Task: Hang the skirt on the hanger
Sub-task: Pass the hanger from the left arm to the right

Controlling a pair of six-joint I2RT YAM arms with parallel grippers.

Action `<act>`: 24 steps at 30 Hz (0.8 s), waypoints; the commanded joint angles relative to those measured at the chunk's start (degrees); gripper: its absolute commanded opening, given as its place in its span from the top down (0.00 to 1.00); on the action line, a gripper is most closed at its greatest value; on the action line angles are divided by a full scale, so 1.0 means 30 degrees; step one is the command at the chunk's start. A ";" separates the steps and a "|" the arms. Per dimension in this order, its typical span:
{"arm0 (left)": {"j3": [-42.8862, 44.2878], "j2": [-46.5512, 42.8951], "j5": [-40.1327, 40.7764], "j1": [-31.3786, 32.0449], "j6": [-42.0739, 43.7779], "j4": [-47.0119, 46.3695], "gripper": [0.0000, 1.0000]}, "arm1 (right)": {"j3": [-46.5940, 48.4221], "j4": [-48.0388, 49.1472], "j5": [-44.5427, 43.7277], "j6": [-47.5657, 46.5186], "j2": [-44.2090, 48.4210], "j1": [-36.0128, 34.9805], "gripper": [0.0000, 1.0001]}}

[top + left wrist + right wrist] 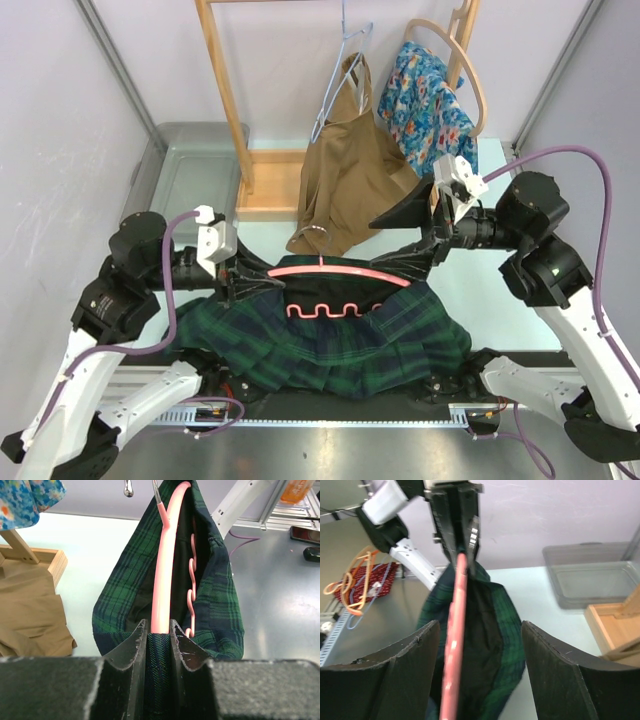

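A dark green plaid skirt (330,345) lies spread between my two arms, its waist drawn up over a pink hanger (340,272) held level above the table. My left gripper (245,283) is shut on the hanger's left end, with skirt fabric pinched over it. The left wrist view shows plaid cloth filling the gap of the left gripper (159,630), and the hanger (165,570) runs away from it inside the skirt (225,600). My right gripper (425,250) stands open at the hanger's right end. In the right wrist view the hanger (455,645) passes between the fingers of the right gripper (480,635), closer to the left one, with the skirt (495,630) beyond.
A wooden rack (225,100) stands at the back. On it hang a tan garment (345,170) on a wire hanger and a floral garment (425,95) on a wooden hanger. A grey bin (190,180) sits at the back left. Cables lie along the near rail (330,422).
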State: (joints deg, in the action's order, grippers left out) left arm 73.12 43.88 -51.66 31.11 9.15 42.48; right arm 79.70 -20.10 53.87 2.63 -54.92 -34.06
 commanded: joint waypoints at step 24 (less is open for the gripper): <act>0.0235 0.0140 0.0371 -0.0059 0.0467 -0.3202 1.00 | 0.3873 -0.7569 -0.2597 -0.2283 -0.4224 -0.4581 1.00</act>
State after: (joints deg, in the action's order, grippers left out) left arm 72.84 44.95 -50.37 31.00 9.89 40.93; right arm 88.07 -40.23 51.35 -1.19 -66.94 -45.17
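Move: The bar's right half, where the right fingers will shut, lies about 4 cm to the left of the open right hand, some 2 cm back and 6 cm below it. The hook stands roughly 9 cm left, 1 cm ahead and 4 cm below; the green plaid skirt's middle is about 8 cm left, 8 back and 16 below. From the left hand, which grips the hanger's left end, the bar's right half is about 12 cm to its right, 1 cm ahead and 1 cm above. The right hand, pointing left with fingers open, first eases back a little, then sinks onto the bar some 6 cm down and 4 cm to the left towards the left gripper, tipping its fingertips down about 15 degrees and rolling its forward side down by about as much. Over the last stretch its fingers close and pinch the pink bar just right of the hook, while the left hand keeps its grip on the left end and creeps forward about 1 cm. ##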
